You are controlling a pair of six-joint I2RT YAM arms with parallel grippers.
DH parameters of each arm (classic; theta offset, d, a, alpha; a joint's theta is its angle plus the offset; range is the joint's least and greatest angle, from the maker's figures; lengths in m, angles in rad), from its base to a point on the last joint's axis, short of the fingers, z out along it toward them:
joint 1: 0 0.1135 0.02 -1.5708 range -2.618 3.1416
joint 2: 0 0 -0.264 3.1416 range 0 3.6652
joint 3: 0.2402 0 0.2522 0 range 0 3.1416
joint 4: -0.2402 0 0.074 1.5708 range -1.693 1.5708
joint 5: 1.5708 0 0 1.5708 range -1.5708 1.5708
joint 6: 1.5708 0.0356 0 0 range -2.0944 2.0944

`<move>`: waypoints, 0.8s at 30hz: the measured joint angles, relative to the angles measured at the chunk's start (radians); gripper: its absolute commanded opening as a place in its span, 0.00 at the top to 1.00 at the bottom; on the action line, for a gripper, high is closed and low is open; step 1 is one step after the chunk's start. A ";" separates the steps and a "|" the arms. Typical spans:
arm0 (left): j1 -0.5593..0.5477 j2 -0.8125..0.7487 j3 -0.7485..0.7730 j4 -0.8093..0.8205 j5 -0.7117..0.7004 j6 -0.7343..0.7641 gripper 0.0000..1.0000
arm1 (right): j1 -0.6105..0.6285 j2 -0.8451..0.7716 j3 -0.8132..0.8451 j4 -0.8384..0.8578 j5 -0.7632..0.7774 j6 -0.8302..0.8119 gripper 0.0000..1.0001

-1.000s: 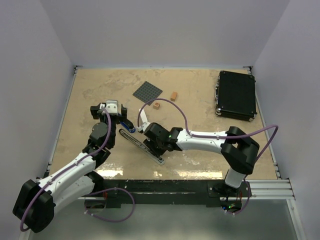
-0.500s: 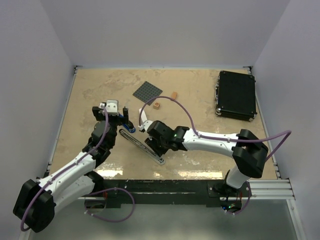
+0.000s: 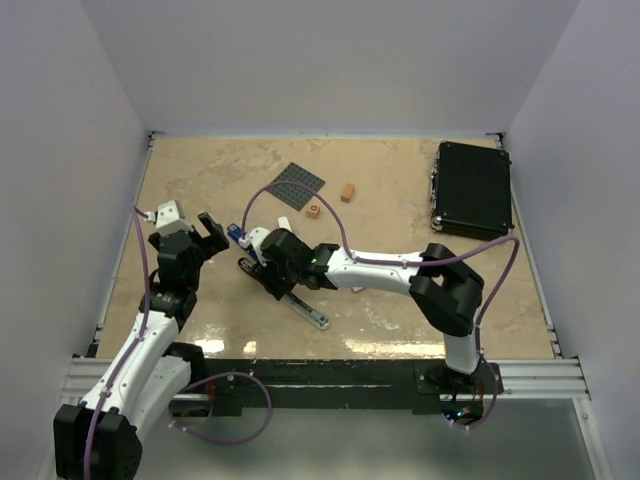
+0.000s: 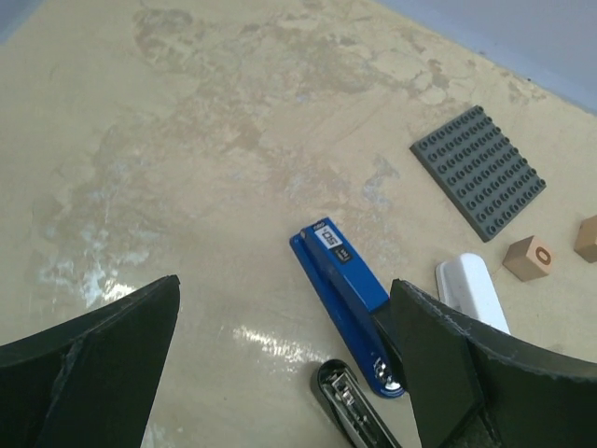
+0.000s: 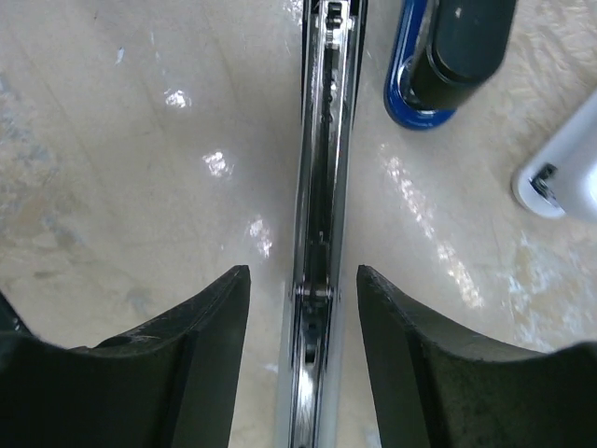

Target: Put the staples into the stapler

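Note:
An opened black stapler (image 3: 295, 300) lies flat on the table with its metal rail (image 5: 322, 187) facing up. My right gripper (image 3: 262, 260) hovers over its left end. In the right wrist view my right gripper (image 5: 303, 280) is open, its jaws straddling the rail with a gap on each side. A blue stapler (image 4: 345, 280) lies just beyond it. The small whitish staples box (image 4: 474, 291) lies to the right of the blue stapler. My left gripper (image 3: 210, 232) stands wide open and empty to the left of the blue stapler.
A grey studded baseplate (image 3: 295, 183) and two small orange blocks (image 3: 314, 210) (image 3: 347, 191) lie further back. A black case (image 3: 472, 190) sits at the back right. Walls enclose the table on three sides.
My left arm has swung left, away from the blue stapler. My right gripper has slid left along the black stapler to its left end, and its jaws have widened.

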 measured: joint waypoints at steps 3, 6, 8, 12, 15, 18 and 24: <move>0.031 -0.014 -0.009 -0.075 0.024 -0.069 0.00 | 0.000 0.069 0.031 0.035 0.002 -0.011 0.46; 0.041 -0.013 -0.014 -0.124 0.040 -0.119 0.00 | 0.000 0.116 0.040 0.056 0.011 -0.019 0.46; 0.045 -0.010 -0.020 -0.139 0.047 -0.142 0.00 | -0.001 0.139 0.042 0.063 0.025 -0.025 0.50; 0.048 0.004 -0.042 -0.143 0.060 -0.168 0.00 | -0.007 0.159 0.042 0.089 0.030 -0.038 0.60; 0.050 0.020 -0.071 -0.124 0.089 -0.180 0.00 | -0.014 0.158 0.039 0.113 0.024 -0.042 0.74; 0.050 0.048 -0.105 -0.082 0.143 -0.190 0.00 | -0.022 0.146 0.013 0.145 0.019 -0.055 0.87; 0.050 0.124 -0.142 0.005 0.277 -0.208 0.00 | -0.043 0.077 -0.081 0.198 -0.006 -0.063 0.95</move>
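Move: The opened black-and-silver stapler lies slantwise under the right hand, its middle about 1 cm ahead, 1 cm to the right and some 5 cm below. From that hand, the blue stapler is roughly 12 cm ahead and 8 cm left, the white stapler about 14 cm ahead and 2 cm right, both at about the same depth. From the left hand, the opened stapler's middle is some 20 cm right, 9 cm back and 14 cm below. The right fingers shut across the opened stapler's rail and pinch it from both sides, after sinking about 5 cm over it and edging forward; they then draw it a couple of centimetres right, rising slightly. Meanwhile the open left hand drops some 10 cm, then also swings about 4 cm right towards the stapler's black far end, easing back a little, tipping down and rolling its left side lower by about 15 degrees each. ##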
